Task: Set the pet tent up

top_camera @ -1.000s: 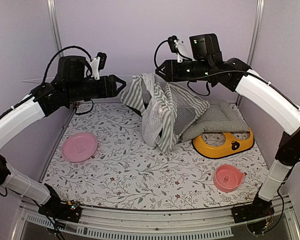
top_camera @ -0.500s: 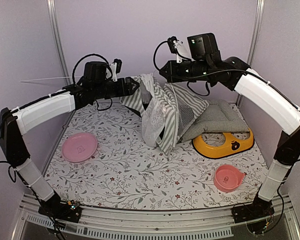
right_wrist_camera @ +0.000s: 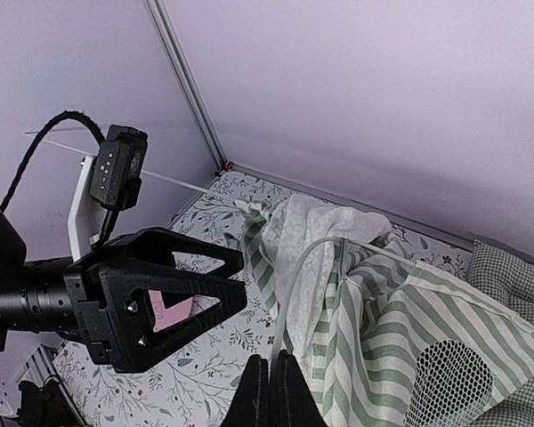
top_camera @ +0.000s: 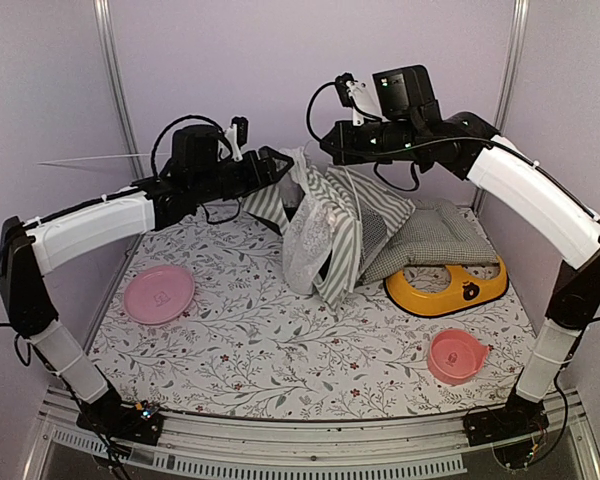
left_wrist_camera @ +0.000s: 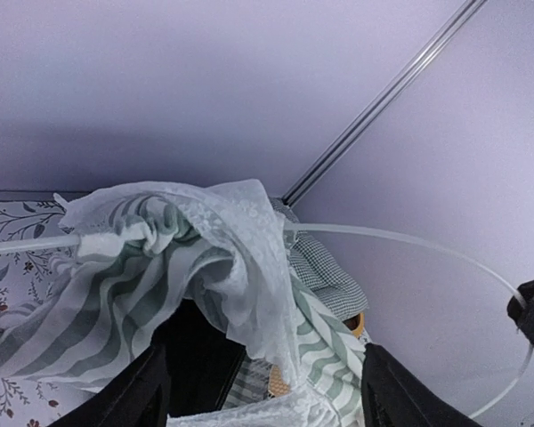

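Observation:
The pet tent (top_camera: 332, 228), grey-green and white striped with a white lace curtain, stands slumped at the back middle of the mat. My right gripper (right_wrist_camera: 269, 391) is shut on one of its thin white poles (right_wrist_camera: 291, 298), which curves up out of the fabric. In the top view the right gripper (top_camera: 323, 141) hangs just above the tent's top. My left gripper (left_wrist_camera: 262, 400) is open, its fingers either side of the bunched lace and stripes (left_wrist_camera: 191, 253) close in front. From above, the left gripper (top_camera: 283, 162) sits at the tent's upper left corner.
A green-checked cushion (top_camera: 432, 238) lies behind the tent on the right, with a yellow pet dish (top_camera: 447, 290) in front of it. A pink bowl (top_camera: 457, 355) sits near right and a pink plate (top_camera: 159, 293) at the left. Walls enclose the back and sides.
My left arm has swung right, bringing its open gripper up to the tent's top corner. My right gripper has closed on the thin white pole.

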Motion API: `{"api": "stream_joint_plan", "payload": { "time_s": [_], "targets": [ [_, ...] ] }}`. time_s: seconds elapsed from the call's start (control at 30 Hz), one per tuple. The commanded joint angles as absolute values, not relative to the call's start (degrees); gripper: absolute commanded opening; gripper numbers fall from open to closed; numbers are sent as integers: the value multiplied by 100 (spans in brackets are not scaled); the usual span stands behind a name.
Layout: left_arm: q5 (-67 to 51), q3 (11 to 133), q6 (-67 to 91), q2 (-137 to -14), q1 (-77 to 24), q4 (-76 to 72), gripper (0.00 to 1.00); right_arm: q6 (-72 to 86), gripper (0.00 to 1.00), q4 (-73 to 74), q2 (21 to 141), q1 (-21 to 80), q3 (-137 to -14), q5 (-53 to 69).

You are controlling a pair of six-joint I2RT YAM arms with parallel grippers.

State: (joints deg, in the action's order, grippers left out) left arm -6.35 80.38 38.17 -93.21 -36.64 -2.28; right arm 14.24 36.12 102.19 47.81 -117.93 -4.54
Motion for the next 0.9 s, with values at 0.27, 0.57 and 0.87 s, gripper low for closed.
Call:
{"api": "stream_joint_plan", "payload": {
  "time_s": [0.27, 0.57, 0.87],
  "targets": [
    [-269, 9028, 4663, -10364, -3727, -483, 71, 1407, 0, 3783, 10364, 4860, -11962, -364],
    [-532, 9366, 4472, -10512, -3727, -709, 12, 1391, 0, 3966, 10463, 4866, -12006, -574],
    [-1436, 8461, 4387, -9872, -3735, -2024, 0, 1423, 0, 4330, 10602, 4861, -12132, -971]
  ]
}}
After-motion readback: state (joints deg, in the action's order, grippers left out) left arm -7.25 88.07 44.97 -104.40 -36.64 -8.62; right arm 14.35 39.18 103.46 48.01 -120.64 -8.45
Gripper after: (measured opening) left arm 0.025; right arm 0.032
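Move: The bunched white fabric of the tent hangs just past the open left fingertips, about 5 cm ahead, 3 cm to the right and 2 cm lower. The mouth of the striped pole sleeve is some 8 cm ahead of the left hand, practically level with it sideways and 2 cm down; the tent pole in the right fingers is about 3 cm back, 8 cm right and 6 cm above. From the right hand, the white fabric lies some 9 cm ahead, 5 cm left and 8 cm below. The open left hand reaches about 5 cm forward and 3 cm to the right, sinking a couple of centimetres at first, to bring its fingers around the hanging white fabric of the tent, then shuts them fully and pinches it, easing up and back about 1 cm as they close. The right hand keeps its grip on the bent tent pole and stays almost in place, so the tent stays up beside the left fingers. ##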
